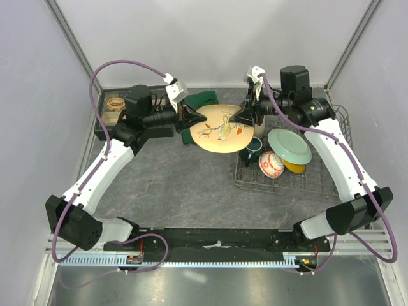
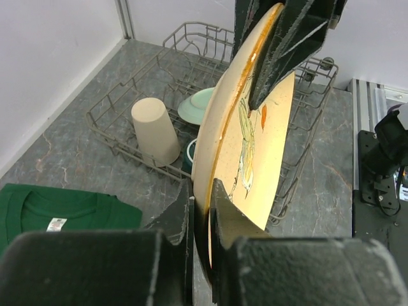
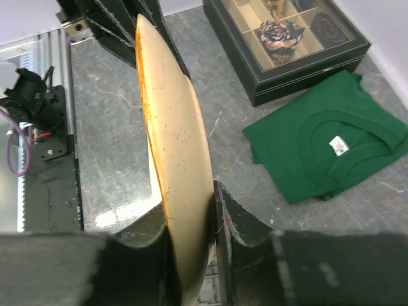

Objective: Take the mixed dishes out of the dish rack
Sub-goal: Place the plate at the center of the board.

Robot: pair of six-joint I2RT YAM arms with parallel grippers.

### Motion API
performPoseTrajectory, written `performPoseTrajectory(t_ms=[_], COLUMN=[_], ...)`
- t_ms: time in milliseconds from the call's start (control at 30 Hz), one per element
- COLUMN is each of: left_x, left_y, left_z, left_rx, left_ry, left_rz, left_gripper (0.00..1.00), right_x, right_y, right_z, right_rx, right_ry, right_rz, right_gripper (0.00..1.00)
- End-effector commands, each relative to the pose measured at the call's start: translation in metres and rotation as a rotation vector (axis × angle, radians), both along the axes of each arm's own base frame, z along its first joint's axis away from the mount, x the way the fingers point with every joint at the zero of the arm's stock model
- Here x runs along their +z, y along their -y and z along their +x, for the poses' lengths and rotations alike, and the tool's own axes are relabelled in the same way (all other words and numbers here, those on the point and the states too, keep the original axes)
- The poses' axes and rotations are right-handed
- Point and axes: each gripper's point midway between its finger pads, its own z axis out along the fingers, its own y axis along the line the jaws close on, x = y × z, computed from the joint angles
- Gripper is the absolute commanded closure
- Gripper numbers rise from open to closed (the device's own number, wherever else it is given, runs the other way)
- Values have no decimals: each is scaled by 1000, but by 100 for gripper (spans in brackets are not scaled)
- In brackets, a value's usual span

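Note:
A cream plate [image 1: 220,131] painted with a bird hangs in the air just left of the grey wire dish rack [image 1: 319,185], between my two grippers. My left gripper [image 1: 190,120] is shut on its left rim [image 2: 203,204]. On the opposite rim my right gripper [image 1: 245,116] is opening. In the rack stand a beige tumbler [image 2: 155,131], a pale green plate [image 1: 289,145], a red-and-white bowl [image 1: 271,164], a small yellow plate [image 1: 294,167] and a dark green mug [image 1: 255,144], partly hidden under the held plate.
A folded green cloth [image 1: 203,99] lies on the table behind the held plate. A black compartmented tray [image 1: 115,108] sits at the back left. Grey walls close in the table on three sides.

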Motion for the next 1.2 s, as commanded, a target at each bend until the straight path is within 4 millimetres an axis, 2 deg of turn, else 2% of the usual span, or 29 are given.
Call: performPoseTrajectory(t_ms=[0,33,100,200,300,400,500,600,767,900,1000,1167], left_x=[-4,-10,-14,-24,-37,-48,-54,-64,-92,-115,-130,-145], left_y=[2,0,-4,-12,-25,-45,-78,-89,-108,-135,-146,-145], left_z=[-17,-16,-14,-14,-12,-5,7,9,3,7,8,4], left_rx=[-63,-54,-29,-1,19,34,84,89,75,111,109,98], left_ry=[26,13,7,-19,-69,-152,-236,-265,-335,-435,-487,-582], left_rz=[19,32,42,54,56,40,14,30,71,47,34,13], left_gripper=[99,98,98,98,98,98,98,98,98,98,98,98], right_x=[49,46,43,38,34,33,32,29,20,17,9,2], right_y=[-3,-2,-1,1,3,4,5,5,6,8,7,7], right_z=[-22,-22,-20,-20,-19,-18,-17,-17,-14,-14,-14,-13], right_rx=[69,65,49,35,26,16,10,9,1,-1,2,6], right_ry=[131,130,140,145,146,149,157,158,147,154,145,130], right_rz=[103,99,87,74,65,60,55,48,35,26,17,12], right_gripper=[62,54,47,36,30,28,27,27,26,26,26,26])
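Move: At the far end of the plate from each other, both grippers still pinch its rim. From the left hand, the centre of the board, the clear grey counter, is about 8 cm to the left, level with it and some 32 cm below; from the right hand it is roughly 24 cm left. The green shirt lies 26 cm ahead of the left hand, the mug 6 cm ahead and 23 cm right, both about 30 cm below. Carrying the plate alone, its grip unchanged, the left hand first sinks about 10 cm, then swings left while sinking further, some 16 cm each way in all, away from the rack and down towards the board; its wrist rolls some 30 degrees, forward side dipping. At the outset the right fingers open and let go of the rim; that hand lifts about 3 cm, easing slightly back, then settles down again. ##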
